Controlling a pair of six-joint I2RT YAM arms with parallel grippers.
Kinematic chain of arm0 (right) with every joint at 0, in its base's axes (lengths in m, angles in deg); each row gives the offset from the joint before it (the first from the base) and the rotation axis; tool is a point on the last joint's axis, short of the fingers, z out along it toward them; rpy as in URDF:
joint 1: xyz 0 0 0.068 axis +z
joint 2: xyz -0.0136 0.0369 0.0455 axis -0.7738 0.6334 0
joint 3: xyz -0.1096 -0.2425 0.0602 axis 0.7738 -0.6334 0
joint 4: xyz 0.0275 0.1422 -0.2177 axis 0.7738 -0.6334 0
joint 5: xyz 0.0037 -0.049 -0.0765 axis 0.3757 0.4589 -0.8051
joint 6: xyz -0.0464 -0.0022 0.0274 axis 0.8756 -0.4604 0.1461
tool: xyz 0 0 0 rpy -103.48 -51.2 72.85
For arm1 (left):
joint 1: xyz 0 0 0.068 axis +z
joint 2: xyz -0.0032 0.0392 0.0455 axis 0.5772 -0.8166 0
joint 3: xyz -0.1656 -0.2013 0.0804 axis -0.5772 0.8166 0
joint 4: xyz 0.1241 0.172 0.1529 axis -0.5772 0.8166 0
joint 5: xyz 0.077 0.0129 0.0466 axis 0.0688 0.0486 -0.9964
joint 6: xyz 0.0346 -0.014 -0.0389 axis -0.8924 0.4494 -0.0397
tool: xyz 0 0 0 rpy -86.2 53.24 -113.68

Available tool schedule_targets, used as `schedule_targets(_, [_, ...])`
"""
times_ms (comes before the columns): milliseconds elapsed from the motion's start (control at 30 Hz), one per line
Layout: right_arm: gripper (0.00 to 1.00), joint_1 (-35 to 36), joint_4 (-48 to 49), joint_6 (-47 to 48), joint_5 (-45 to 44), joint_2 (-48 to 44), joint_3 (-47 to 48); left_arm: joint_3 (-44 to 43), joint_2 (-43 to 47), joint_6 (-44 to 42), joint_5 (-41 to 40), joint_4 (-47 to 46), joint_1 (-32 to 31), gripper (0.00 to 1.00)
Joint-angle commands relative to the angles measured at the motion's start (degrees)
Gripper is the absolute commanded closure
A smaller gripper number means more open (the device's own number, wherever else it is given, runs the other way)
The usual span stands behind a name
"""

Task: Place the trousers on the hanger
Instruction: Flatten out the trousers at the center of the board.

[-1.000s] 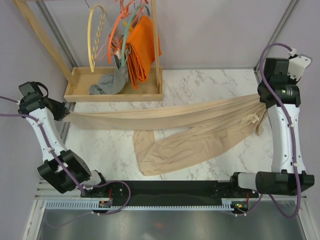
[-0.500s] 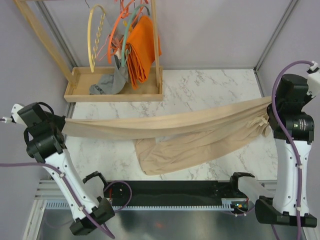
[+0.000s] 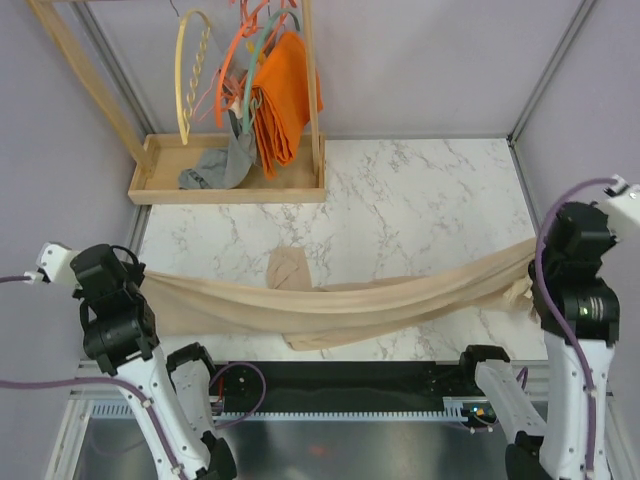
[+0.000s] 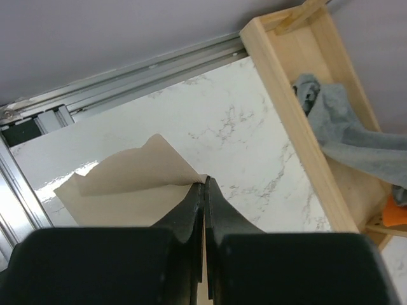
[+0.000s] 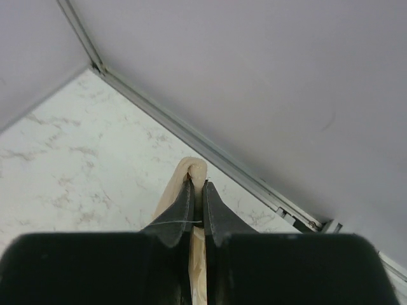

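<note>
The beige trousers (image 3: 340, 300) hang stretched in a sagging band between my two arms, above the near part of the marble table. My left gripper (image 4: 204, 182) is shut on a leg end (image 4: 127, 178) at the left. At the right, the right gripper (image 5: 196, 185) is shut on the bunched waist (image 5: 194, 168); the drawstring end dangles near it (image 3: 518, 292). One leg end still touches the table (image 3: 288, 268). The pale yellow hanger (image 3: 192, 75) with its twisted bar hangs on the wooden rack at the back left, far from both grippers.
Orange hangers (image 3: 228, 70), a teal hanger (image 3: 262, 45) and an orange cloth (image 3: 285, 95) hang on the same rack. A grey garment (image 3: 215, 165) lies in the wooden tray (image 3: 230, 190) at its base. Grey walls stand close on both sides.
Both arms have pulled back toward the near edge and the left has risen, carrying the trousers with them. The garment still sags between them, with one leg end on the marble.
</note>
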Motion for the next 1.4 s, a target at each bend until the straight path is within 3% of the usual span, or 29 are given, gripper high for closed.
schedule_targets(0, [1.00, 0.26, 4.71, 1.28, 3.59, 10.27, -2.37, 6.33, -5.60, 1.11, -1.53, -5.66, -0.15, 0.98])
schedule_targets(233, [1.00, 0.08, 14.55, 1.54, 2.90, 29.52, -2.11, 14.09, -18.34, 2.34, -0.48, -17.43, -0.07, 0.98])
schedule_targets(400, [1.00, 0.17, 12.98, 0.31, 2.37, 46.57, 9.55, 9.45, -33.26, 2.96, 0.40, -18.32, -0.15, 0.98])
schedule_targets(567, [1.00, -0.09, 9.55, 1.89, 2.46, 58.08, 20.98, 4.87, -41.28, 3.48, 1.71, -18.85, -0.07, 0.98])
schedule_targets(967, [1.00, -0.71, 9.99, 3.91, 7.11, 70.93, 29.09, -6.90, -54.02, 5.59, 9.62, -20.52, -2.00, 0.98])
schedule_targets(1367, [1.00, -0.89, 10.78, 3.04, 6.33, 79.73, 37.52, -17.37, -66.51, 6.38, 9.64, -20.87, -3.93, 0.98])
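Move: Both hands hold the trousers' long edge stretched between them, high over the near part of the board. The board's centre, where the cloth is to lie, is about 15 cm ahead of, 42 cm right of and 28 cm below the left hand, and 12 cm ahead of, 43 cm left of and 36 cm below the right. The wooden tray is some 37 cm ahead of the left hand and 15 cm to its right; the right rail's middle is roughly 12 cm ahead of the right hand and 12 cm to its right. Keeping their pinch on the trousers' edge, both hands swing it down and outward over the board, the right about 30 cm forward and 23 cm down, in a quick drop, a level stretch forward and a last lowering, its fingers tipping steeply downward. The left sinks first by some 18 cm, then carries its end forward towards the near side of the wooden tray, about 23 cm in all with a slight drift left, its fingers also tipping down. ##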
